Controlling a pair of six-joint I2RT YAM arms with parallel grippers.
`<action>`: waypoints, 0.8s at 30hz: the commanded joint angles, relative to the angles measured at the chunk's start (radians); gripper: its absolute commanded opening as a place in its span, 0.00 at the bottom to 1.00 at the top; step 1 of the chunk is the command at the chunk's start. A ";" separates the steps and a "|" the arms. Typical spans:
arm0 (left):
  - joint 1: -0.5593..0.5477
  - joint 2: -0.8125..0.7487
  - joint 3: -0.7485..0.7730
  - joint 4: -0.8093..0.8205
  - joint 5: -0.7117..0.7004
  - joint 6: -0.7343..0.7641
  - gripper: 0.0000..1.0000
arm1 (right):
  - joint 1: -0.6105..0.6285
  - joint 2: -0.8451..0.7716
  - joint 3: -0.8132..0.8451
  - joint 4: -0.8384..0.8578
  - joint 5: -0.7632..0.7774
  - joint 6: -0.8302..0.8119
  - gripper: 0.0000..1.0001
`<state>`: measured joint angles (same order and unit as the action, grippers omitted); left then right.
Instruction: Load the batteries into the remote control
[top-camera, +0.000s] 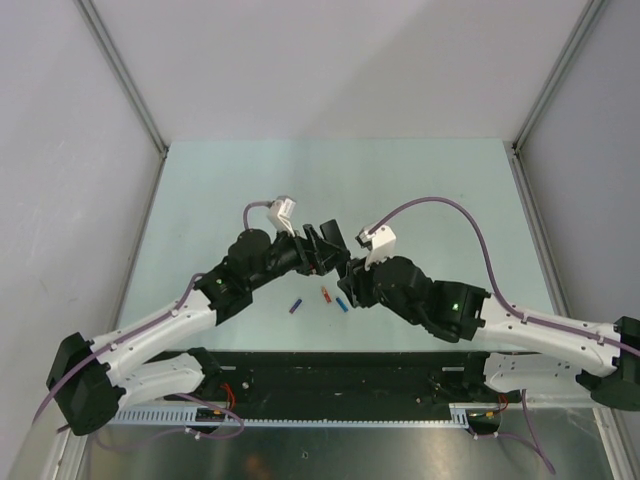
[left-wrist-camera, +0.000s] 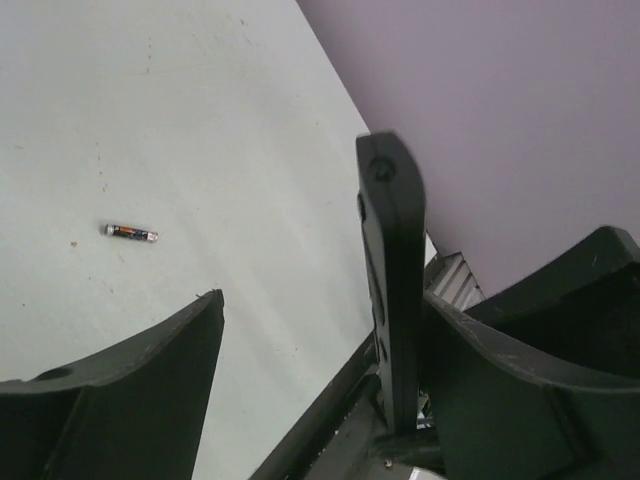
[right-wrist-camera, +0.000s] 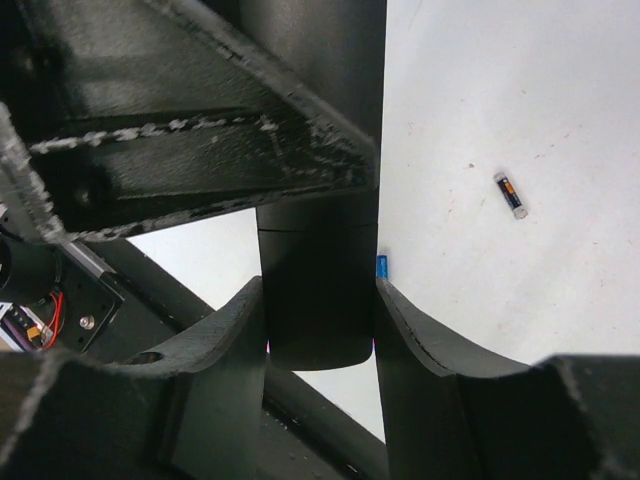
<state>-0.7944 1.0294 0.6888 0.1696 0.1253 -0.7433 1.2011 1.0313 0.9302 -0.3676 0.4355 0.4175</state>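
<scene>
My right gripper (right-wrist-camera: 318, 300) is shut on one end of the black remote control (right-wrist-camera: 320, 250), which fills the gap between its fingers. In the left wrist view the remote control (left-wrist-camera: 392, 270) stands as an upright bar close beside one finger (left-wrist-camera: 520, 380) of my left gripper (left-wrist-camera: 320, 310). That gripper is open, and its other finger (left-wrist-camera: 130, 390) is far off the bar. Both grippers meet above mid-table, the left gripper (top-camera: 322, 243) and the right gripper (top-camera: 348, 268). On the table lie a purple-blue battery (top-camera: 296, 305), a red-orange battery (top-camera: 326, 294) and a bright blue battery (top-camera: 342, 303).
The pale green table (top-camera: 420, 190) is walled by grey panels at the left, back and right. A black rail (top-camera: 350, 370) with the arm bases and cables runs along the near edge. A purple cable (top-camera: 470, 225) loops over the right arm.
</scene>
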 joint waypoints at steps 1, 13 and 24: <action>-0.008 0.008 0.052 0.039 -0.026 0.002 0.75 | 0.026 0.010 0.055 0.059 0.035 0.006 0.33; -0.011 0.006 0.026 0.119 0.016 -0.013 0.38 | 0.041 0.001 0.055 0.053 0.049 0.006 0.32; -0.009 -0.006 0.015 0.134 0.016 -0.008 0.00 | 0.041 -0.020 0.056 0.027 0.042 0.021 0.79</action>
<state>-0.8108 1.0355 0.6964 0.2821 0.1593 -0.7769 1.2358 1.0389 0.9321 -0.3542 0.4568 0.4305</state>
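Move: The remote control, its far end tilted up, is still held near its lower end by the right hand; its middle lies about 2 cm above the left hand's point, 1 cm back and 1 cm to the right. From the right hand that middle is some 4 cm ahead, 2 cm left and 4 cm up. On the table, roughly 22 cm below the left hand, the blue battery lies 2 cm back and 2 cm right, the red battery level with the hand and 3 cm left. The left hand, its open fingers already on either side of the remote's middle stretch, closes them steadily while rising about 3 cm and easing a little to the right, tilting slightly, until it pinches the remote across its thickness. The right hand keeps its grip on the lower end, shifting barely 1 cm back and to its left at first, then stays put and opens its fingers off the remote's sides just as the left grip settles. ##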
